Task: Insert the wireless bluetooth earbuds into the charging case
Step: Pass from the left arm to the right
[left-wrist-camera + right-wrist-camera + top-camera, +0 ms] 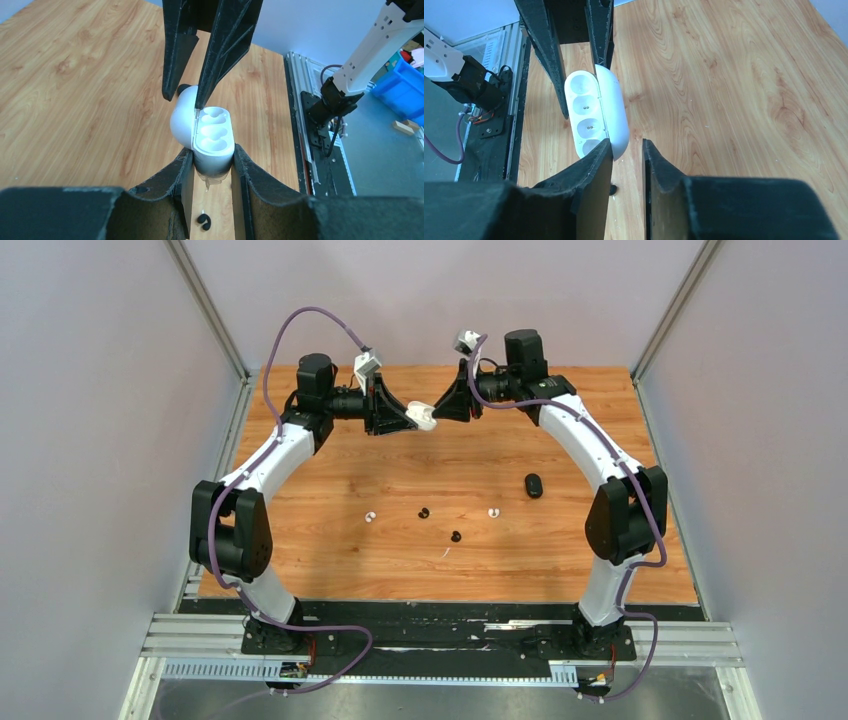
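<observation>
My left gripper (pixel 408 416) is shut on the base of a white charging case (pixel 214 145) and holds it above the back of the table. The case stands open, its lid (pixel 181 120) swung aside and its wells (pixel 583 107) empty. My right gripper (pixel 627 144) faces it, open with the lid between its fingers; one fingertip (pixel 198 102) rests at the seam between lid and base. Four earbuds lie on the wood: two white (pixel 371 516) (pixel 493 512) and two black (pixel 423 512) (pixel 456 536). One black bud (pixel 203 220) shows below the left jaws.
A closed black oval case (pixel 533 485) lies on the wooden table (pixel 300 570) right of centre, near the right arm's elbow. Grey walls enclose the table on three sides. A metal rail (pixel 440 640) runs along the near edge by the arm bases.
</observation>
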{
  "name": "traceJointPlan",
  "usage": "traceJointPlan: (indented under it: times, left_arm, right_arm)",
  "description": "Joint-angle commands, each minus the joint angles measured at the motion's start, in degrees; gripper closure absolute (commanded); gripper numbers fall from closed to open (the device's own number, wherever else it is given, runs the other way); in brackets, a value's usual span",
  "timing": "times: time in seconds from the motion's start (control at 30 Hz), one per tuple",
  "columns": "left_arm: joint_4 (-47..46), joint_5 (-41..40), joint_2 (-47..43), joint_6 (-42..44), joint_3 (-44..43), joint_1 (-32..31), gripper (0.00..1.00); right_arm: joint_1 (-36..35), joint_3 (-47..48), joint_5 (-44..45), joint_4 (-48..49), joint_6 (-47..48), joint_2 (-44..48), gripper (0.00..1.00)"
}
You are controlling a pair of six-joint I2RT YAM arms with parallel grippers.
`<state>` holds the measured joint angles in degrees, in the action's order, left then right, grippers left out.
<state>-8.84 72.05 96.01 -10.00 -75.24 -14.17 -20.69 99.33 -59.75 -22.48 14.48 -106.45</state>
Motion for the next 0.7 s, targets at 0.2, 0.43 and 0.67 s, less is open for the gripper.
traceJointPlan:
  times: [0.2, 0.43, 0.67]
  left_arm:
    - [-2.4, 0.3, -1.2, 0.3, 0.8, 0.1, 1.00]
    - [2.9, -8.7, -2.2, 1.1, 1.3, 0.1, 0.52]
    - [16.7, -10.9, -5.3, 8.9, -1.4, 0.7, 0.31]
  right_arm:
    - [0.0, 0.7, -3.1, 1.0, -0.9, 1.8, 0.95]
    - [-1.1, 1.2, 0.8, 1.4, 2.1, 2.5, 1.00]
    - [-1.6, 2.6, 6.5, -2.0, 12.4, 3.1, 1.00]
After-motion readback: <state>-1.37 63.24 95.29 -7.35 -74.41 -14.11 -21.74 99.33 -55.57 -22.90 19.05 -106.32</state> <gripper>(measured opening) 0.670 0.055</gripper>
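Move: The left fingers still pinch the near end of the open white charging case, whose middle lies about 2 cm to the right and 1 cm ahead of that hand. From the right hand the case's middle is roughly 3 cm to the left, 1 cm back and 1 cm lower, with the parted fingers astride its raised lid. About 26 cm below the left hand, one black earbud lies some 9 cm back and 2 cm right, another 15 cm back and 8 cm right. The right hand stays nearly in place and shuts its parted fingers on the end of the case's raised lid, pinching it, then eases about 1 cm forward with a slight tilt of some 5 degrees. Once that grip is closed, the left fingers open wide and let go of the case body, and the left hand sinks about 2.5 cm and shifts some 1.5 cm forward, its wrist turning roughly 10 degrees, partly counter-clockwise. ##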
